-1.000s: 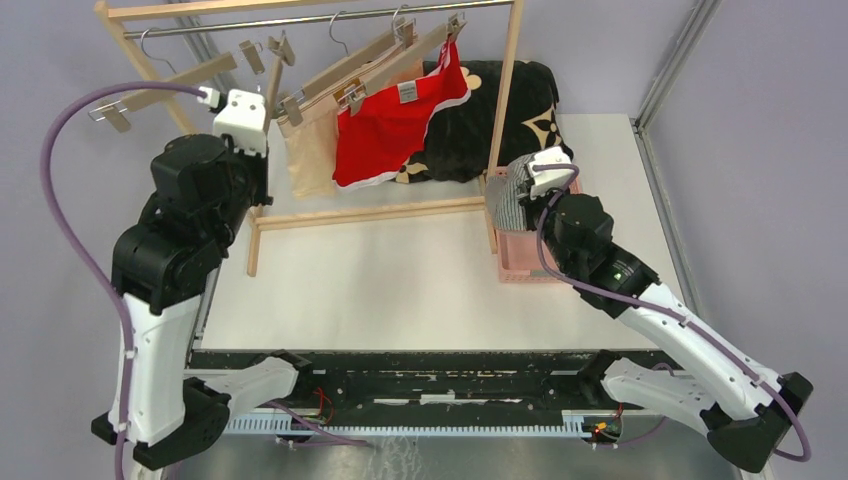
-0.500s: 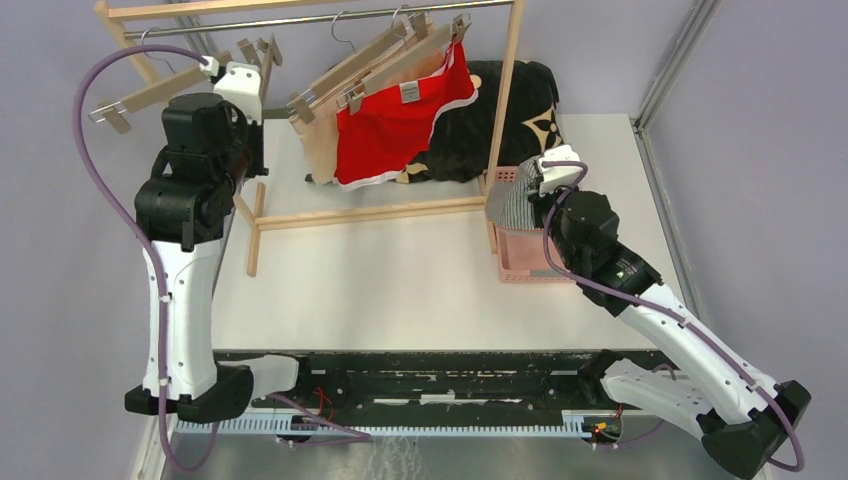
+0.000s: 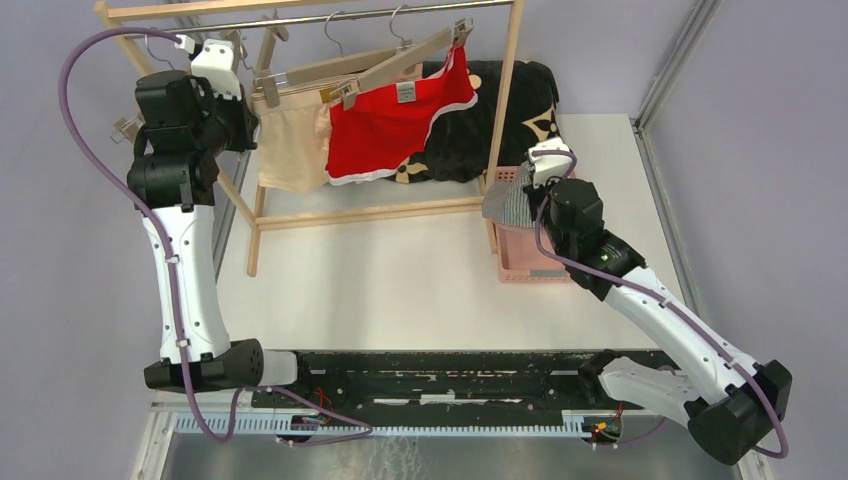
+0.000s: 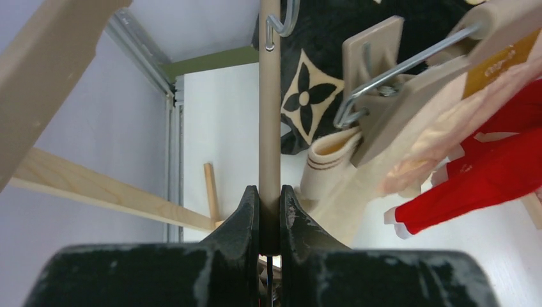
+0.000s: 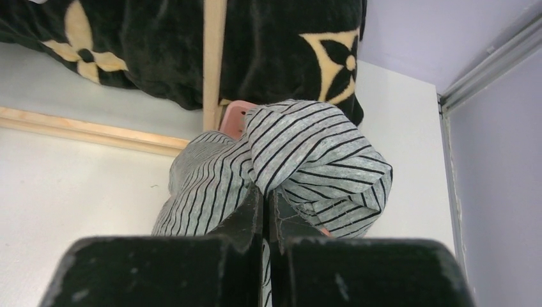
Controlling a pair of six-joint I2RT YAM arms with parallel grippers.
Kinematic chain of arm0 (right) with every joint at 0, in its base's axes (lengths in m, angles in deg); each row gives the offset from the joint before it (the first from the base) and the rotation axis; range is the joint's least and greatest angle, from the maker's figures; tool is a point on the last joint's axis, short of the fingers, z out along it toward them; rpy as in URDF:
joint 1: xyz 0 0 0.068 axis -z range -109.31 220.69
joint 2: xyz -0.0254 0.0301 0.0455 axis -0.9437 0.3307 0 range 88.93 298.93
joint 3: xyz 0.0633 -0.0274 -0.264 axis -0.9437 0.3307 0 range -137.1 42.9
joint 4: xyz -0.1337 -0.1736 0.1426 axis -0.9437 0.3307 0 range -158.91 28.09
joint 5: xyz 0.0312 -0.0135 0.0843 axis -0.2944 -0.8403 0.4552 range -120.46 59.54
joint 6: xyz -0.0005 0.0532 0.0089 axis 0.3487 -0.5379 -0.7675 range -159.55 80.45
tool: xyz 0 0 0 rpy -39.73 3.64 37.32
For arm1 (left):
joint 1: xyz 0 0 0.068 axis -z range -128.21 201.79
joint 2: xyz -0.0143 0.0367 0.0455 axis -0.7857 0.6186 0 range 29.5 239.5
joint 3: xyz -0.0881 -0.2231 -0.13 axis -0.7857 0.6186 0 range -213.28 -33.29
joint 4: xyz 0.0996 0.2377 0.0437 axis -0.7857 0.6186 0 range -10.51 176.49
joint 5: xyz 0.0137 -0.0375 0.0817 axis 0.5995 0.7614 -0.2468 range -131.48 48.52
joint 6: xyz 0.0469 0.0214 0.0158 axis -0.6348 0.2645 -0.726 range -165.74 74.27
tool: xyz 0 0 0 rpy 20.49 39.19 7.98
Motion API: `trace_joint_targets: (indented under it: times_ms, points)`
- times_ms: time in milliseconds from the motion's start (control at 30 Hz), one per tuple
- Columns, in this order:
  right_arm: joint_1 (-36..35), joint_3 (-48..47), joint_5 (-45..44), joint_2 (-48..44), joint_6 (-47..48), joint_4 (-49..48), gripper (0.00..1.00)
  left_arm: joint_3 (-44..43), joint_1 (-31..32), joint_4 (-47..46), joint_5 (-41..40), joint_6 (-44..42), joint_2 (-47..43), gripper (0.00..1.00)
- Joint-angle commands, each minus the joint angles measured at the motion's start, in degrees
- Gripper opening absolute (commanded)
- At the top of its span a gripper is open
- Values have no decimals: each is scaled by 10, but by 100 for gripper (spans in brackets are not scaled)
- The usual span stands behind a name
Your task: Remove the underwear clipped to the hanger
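Observation:
My left gripper [image 3: 243, 100] is high at the rack's left end, shut on the thin wooden bar of a hanger [image 4: 270, 128]. Just to its right a hanger clip [image 4: 377, 109] holds the pale beige underwear [image 3: 290, 150], which also shows in the left wrist view [image 4: 332, 173]. The red underwear [image 3: 390, 125] with white trim hangs clipped on the hanger beside it and shows in the left wrist view [image 4: 492, 179]. My right gripper [image 5: 267, 198] is shut on the grey-and-white striped underwear [image 5: 307, 153] and holds it [image 3: 505, 200] over the pink basket's [image 3: 520, 262] far end.
The wooden rack has a metal rail [image 3: 330, 17], an upright post [image 3: 505, 110] and a floor bar [image 3: 370, 213]. A black cushion [image 3: 510, 110] with tan flower marks lies behind it. A metal rail [image 3: 665, 70] edges the table on the right.
My left arm has lowered slightly and swung back toward the rail, and the beige and red hangers have shifted left. My right gripper has lowered slightly with the striped underwear.

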Motion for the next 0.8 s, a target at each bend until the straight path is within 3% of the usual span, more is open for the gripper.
trace_joint_targets:
  times_ms: [0, 400, 600, 767]
  points:
    - [27, 1, -22, 22, -4, -43, 1, -38, -6, -64, 63, 2, -16, 3]
    - [101, 30, 49, 133, -68, -79, 1, -22, -14, -69, 61, -7, -48, 3]
    - [121, 32, 69, 155, -77, -86, 1, -48, -24, -69, 69, -3, -28, 3]
    - [127, 33, 88, 166, -87, -93, 1, -18, -25, -88, 94, 8, -49, 3]
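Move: The pink basket for the striped underwear has its middle about 12 cm ahead of the right hand, 6 cm to its right and 24 cm below; the rack's right post stands some 13 cm ahead, 6 cm left, its middle 3 cm lower. From the left hand, the rod is about 11 cm ahead, straight in line and 9 cm above; the peach underwear is 11 cm ahead, 5 cm right, 15 cm below, and the red one 10 cm ahead, 25 cm right, 12 cm below. The striped underwear, still pinched in the right hand, is lowered about 11 cm towards the basket while carried some 5 cm forward and a little right, the wrist tipping down about 15 degrees; the fingers stay shut. The bare hanger stays gripped by its end in the left hand, which lifts it slightly beside the rod, eases back a touch, then holds. ##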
